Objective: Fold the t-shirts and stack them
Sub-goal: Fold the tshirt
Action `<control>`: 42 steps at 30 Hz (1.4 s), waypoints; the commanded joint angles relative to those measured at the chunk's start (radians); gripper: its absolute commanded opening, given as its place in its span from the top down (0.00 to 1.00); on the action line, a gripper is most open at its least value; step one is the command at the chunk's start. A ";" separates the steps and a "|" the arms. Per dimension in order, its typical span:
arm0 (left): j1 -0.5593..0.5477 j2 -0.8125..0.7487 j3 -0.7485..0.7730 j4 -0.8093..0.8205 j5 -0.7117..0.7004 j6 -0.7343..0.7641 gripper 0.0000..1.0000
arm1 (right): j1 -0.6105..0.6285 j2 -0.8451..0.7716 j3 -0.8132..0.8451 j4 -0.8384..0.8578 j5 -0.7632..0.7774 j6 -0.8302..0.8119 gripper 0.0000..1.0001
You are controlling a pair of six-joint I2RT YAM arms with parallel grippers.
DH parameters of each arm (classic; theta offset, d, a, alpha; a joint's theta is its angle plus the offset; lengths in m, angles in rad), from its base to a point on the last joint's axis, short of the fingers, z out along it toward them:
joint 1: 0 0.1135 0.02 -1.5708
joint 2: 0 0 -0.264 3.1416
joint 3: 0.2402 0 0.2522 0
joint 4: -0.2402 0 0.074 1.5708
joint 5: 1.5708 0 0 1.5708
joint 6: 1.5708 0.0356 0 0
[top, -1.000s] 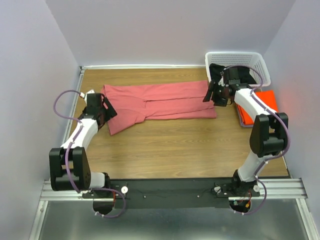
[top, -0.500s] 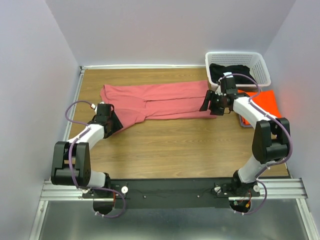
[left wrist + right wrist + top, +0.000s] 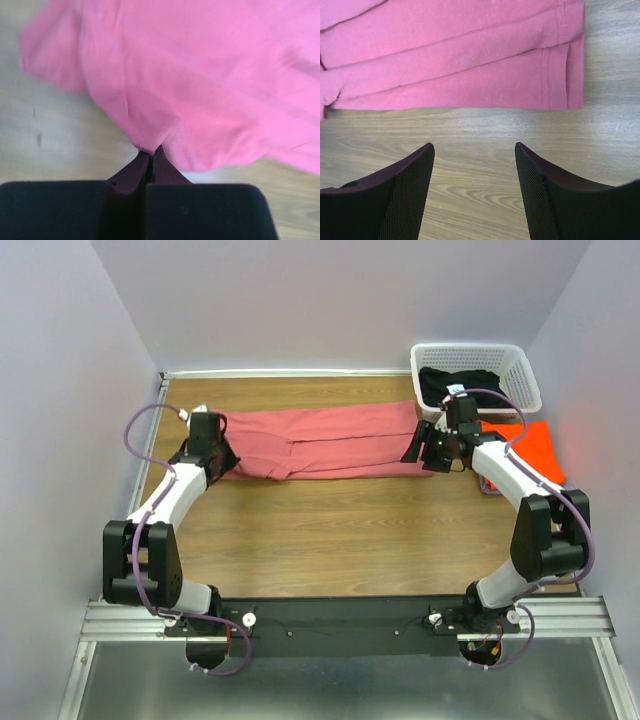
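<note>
A dusty pink-red t-shirt (image 3: 330, 440) lies in a long folded band across the far part of the table. My left gripper (image 3: 222, 452) is at its left end, shut on a pinch of the pink hem (image 3: 150, 146), and the cloth (image 3: 200, 75) drapes away from the closed fingertips. My right gripper (image 3: 418, 450) hovers open by the shirt's right end; in the right wrist view there is only bare wood between its fingers (image 3: 474, 147), just short of the sleeve hem (image 3: 555, 75). An orange t-shirt (image 3: 528, 445) lies at the right edge. A black t-shirt (image 3: 458, 383) sits in the basket.
A white lattice basket (image 3: 478, 348) stands at the back right corner, just behind my right arm. Grey walls close in the table on the left, back and right. Bare wood (image 3: 340, 530) stretches between the pink shirt and the arm bases.
The left gripper has shut on the flap that stuck out toward the near left and carried it back toward the far side, so the shirt is now a straight band. The right gripper stays open, shifted slightly.
</note>
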 commanded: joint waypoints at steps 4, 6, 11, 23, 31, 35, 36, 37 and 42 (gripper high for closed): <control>-0.001 0.136 0.263 0.024 0.026 0.031 1.00 | 0.006 -0.042 -0.025 0.011 -0.030 0.002 0.27; -0.001 0.219 0.340 0.036 0.029 0.030 1.00 | 0.008 -0.044 -0.028 0.010 -0.038 0.002 0.27; 0.004 0.397 0.509 0.047 0.057 0.037 0.99 | 0.008 -0.047 -0.030 0.011 -0.058 0.000 0.27; 0.037 0.595 0.713 0.082 0.138 0.020 0.44 | 0.008 0.005 -0.001 0.019 0.006 -0.021 0.28; 0.100 0.425 0.550 0.130 0.117 -0.015 0.34 | -0.001 0.084 0.048 0.060 0.059 -0.005 0.31; 0.132 0.237 0.343 0.192 0.060 -0.044 0.35 | -0.010 0.145 0.090 0.082 0.011 0.003 0.39; 0.137 0.212 0.307 0.203 0.057 -0.047 0.36 | -0.011 0.159 0.099 0.086 -0.004 0.003 0.41; 0.139 0.189 0.276 0.210 0.057 -0.049 0.36 | -0.011 0.174 0.120 0.091 -0.018 0.002 0.43; 0.146 0.103 0.161 0.202 0.061 -0.032 0.37 | -0.009 0.298 0.195 0.102 -0.094 -0.004 0.54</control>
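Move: Still pinching the near edge of the t-shirt's left flap, the left hand has its laying place, by the t-shirt's far-left edge, about 20 cm ahead, 2 cm right and 7 below; the flap's right-hand crease is some 15 ahead and 14 right. For the open right hand the t-shirt's near-right strip lies roughly 7 cm ahead, level sideways and 8 below, the orange cloth 11 ahead and 27 right, the white basket 30 ahead and 16 right. Swinging the pinched flap up and forward over the t-shirt, the left hand rises about 6 cm, dips again and opens near the far edge, some 19 cm out in all; empty, it then draws back about 10 cm, rising and drifting left. The right hand almost waits, then eases forward 5 cm and down 3 towards the near-right strip, fingers narrowing to half open. ##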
